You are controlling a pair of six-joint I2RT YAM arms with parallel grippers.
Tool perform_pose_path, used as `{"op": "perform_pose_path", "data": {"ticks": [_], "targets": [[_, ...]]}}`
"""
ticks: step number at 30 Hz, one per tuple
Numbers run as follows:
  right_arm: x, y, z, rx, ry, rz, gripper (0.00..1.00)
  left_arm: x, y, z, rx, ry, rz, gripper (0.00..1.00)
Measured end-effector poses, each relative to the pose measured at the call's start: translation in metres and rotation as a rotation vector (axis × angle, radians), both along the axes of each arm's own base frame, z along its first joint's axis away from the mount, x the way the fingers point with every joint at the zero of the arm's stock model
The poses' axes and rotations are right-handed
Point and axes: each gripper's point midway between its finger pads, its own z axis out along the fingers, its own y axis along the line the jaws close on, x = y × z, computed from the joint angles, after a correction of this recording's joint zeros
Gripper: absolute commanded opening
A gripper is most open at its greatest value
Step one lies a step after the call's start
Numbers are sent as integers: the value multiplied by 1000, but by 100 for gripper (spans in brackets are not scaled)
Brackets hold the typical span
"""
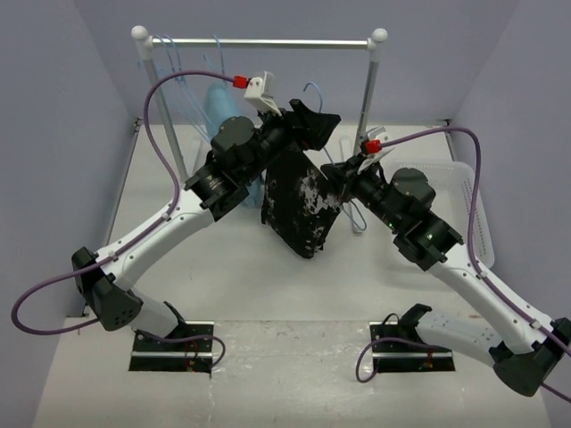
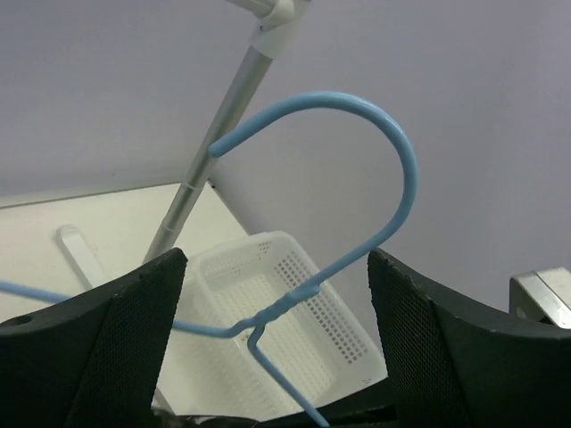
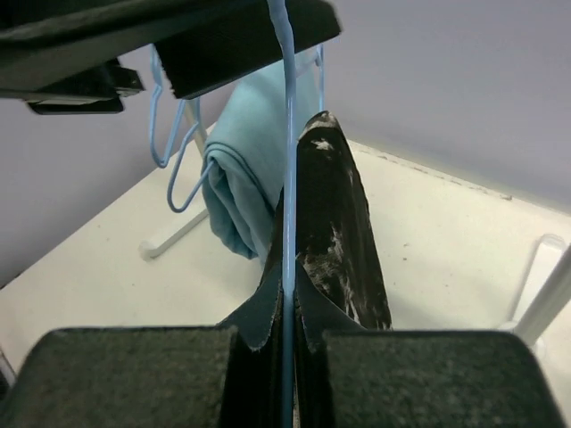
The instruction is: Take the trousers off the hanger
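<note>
The black, white-speckled trousers [image 1: 299, 205] hang folded over a light-blue wire hanger [image 1: 358, 219], held off the rack above the table. My left gripper [image 1: 312, 125] is open. In the left wrist view its jaws [image 2: 277, 263] stand wide on either side of the hanger's hook and twisted neck [image 2: 406, 160], without touching them. My right gripper [image 1: 337, 174] is shut on the hanger's wire [image 3: 287, 178] at its right side. In the right wrist view [image 3: 287, 334] the trousers [image 3: 335, 214] hang just beyond the pads.
A metal clothes rack [image 1: 268, 42] stands at the back with several spare blue hangers [image 1: 174, 71] and a plain light-blue garment [image 1: 219, 107], which also shows in the right wrist view [image 3: 241, 169]. A white perforated basket [image 1: 464, 205] lies at the right.
</note>
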Motion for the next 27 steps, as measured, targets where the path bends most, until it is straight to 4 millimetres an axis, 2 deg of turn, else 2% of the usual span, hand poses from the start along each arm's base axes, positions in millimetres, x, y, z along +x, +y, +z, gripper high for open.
{"op": "perform_pose_path", "data": {"ticks": [4,8,10,12,13,15,17,20,21,22,23,27], "targets": [[-6,8,-1,1,-1,27,0,3,-5,-2,-15,9,-7,72],[-4,5,-4,-8,8,0,0,5,-9,-9,-1,24,-2,79],[-1,2,-5,-12,12,-19,0,4,-10,-10,1,29,4,76],[1,1,-7,-15,15,-28,0,0,-11,-11,3,34,13,66],[1,2,-8,-16,16,-30,0,-1,-11,-10,5,33,17,55],[3,3,-10,-20,20,-28,0,0,-9,-10,15,23,36,44],[4,5,-10,-18,19,-25,0,3,-6,-11,35,12,58,41],[5,6,-10,-17,18,-26,0,7,-4,-12,69,-11,76,29],[5,5,-10,-17,18,-28,0,9,-4,-13,93,-22,84,14],[6,5,-10,-17,20,-34,0,11,-4,-13,115,-35,93,4],[7,3,-11,-18,21,-43,0,14,-2,-14,145,-50,107,0],[8,-1,-16,-29,55,-60,0,20,-4,-26,270,-103,120,0]]}}
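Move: The hanger's neck, just under its hook, stands between the left hand's open fingers, roughly 2 cm ahead, 1 cm right and 1 cm below. Of that hand, the dark trousers hang about 18 cm below, 6 cm left and 2 cm back; the rail crosses some 18 cm ahead, centred 15 cm left. From the right hand, already shut on the hanger's sloping wire, the neck is about 7 cm ahead, 4 cm left, 8 cm up. Left hand eases about 2 cm down and forward, fingers shutting on the hanger's neck; right keeps its pinch. ##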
